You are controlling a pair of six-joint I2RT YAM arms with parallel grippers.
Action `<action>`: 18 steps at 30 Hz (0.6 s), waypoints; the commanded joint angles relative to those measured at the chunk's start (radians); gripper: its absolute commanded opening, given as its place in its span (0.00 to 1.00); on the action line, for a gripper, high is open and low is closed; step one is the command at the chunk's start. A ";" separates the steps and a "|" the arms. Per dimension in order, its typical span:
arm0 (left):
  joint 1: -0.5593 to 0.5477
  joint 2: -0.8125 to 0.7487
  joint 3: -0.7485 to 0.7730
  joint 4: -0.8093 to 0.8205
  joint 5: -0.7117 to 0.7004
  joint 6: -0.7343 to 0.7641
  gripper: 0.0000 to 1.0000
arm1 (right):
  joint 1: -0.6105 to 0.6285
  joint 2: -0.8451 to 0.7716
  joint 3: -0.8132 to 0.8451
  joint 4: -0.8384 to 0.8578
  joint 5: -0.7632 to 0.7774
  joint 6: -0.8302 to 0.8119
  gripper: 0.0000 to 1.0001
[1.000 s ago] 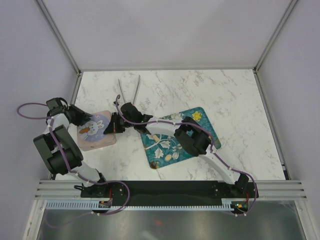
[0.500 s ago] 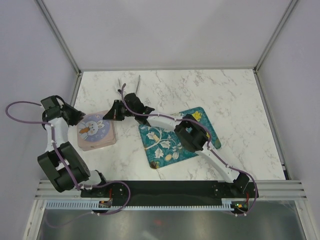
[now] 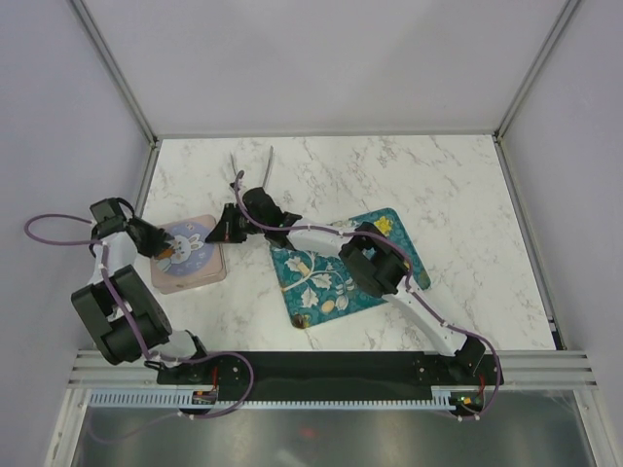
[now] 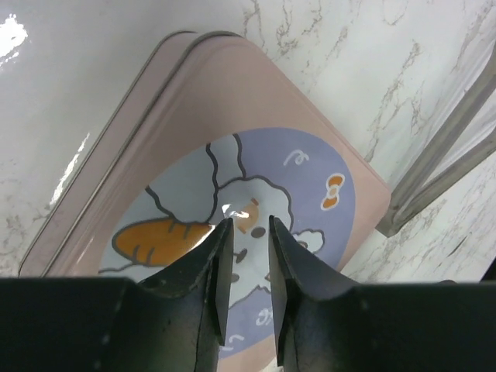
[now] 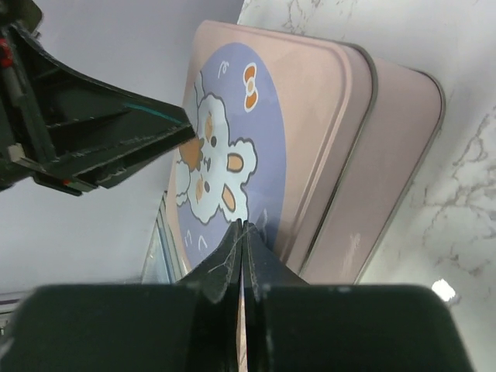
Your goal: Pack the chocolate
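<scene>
The pink tin (image 3: pixel 195 275) lies left of centre with its rabbit lid (image 4: pixel 232 101) on. My left gripper (image 3: pixel 164 249) hovers over the lid's left part; its jaws (image 4: pixel 249 225) stand a thin slit apart with nothing between them. My right gripper (image 3: pixel 223 233), shut and empty, points at the tin's far right corner, with its tips (image 5: pixel 242 225) over the lid's edge (image 5: pixel 341 155). A few small tan ovals are printed at the near left corner of the teal tray (image 3: pixel 362 282). Whatever is inside the tin is hidden.
Metal tongs (image 3: pixel 251 171) lie on the marble behind the tin. The left gripper's fingers (image 5: pixel 116 147) show in the right wrist view, across the lid from my right fingertips. Grey walls close the table on three sides.
The left gripper swung from the tin's far left edge in over the lid. The right gripper rose off the tin's right edge toward the back, then came part of the way back.
</scene>
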 commanded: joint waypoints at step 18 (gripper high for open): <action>-0.480 -0.362 0.164 0.079 0.419 0.140 1.00 | -0.035 -1.142 -0.771 -0.580 0.861 -0.466 0.98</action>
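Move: The closed chocolate tin is under both pairs of fingertips: its middle is roughly 4 cm to the left hand's right, level with it in reach, and about 6 cm to the right hand's left and 2 cm nearer the base, some 4 cm below either. The V-shaped tongs lie about 10 cm right of the right hand and 14 cm farther out, roughly 19 cm right and 17 cm ahead of the left. The floral mat's middle is some 33 cm right of the right hand and 7 cm nearer. Both hands come away from the tin lid together: the right slides off to its right past the tin's right edge and then climbs steeply as well, about 24 cm across and 20 cm up, its nearly shut fingers spreading fully as the wrist swings clockwise. The left lifts almost straight up first, then sweeps rightward high over the tin towards the tongs' side, some 18 cm each way, turning about 40 degrees clockwise, tipping its fingers up towards level and opening wide. ##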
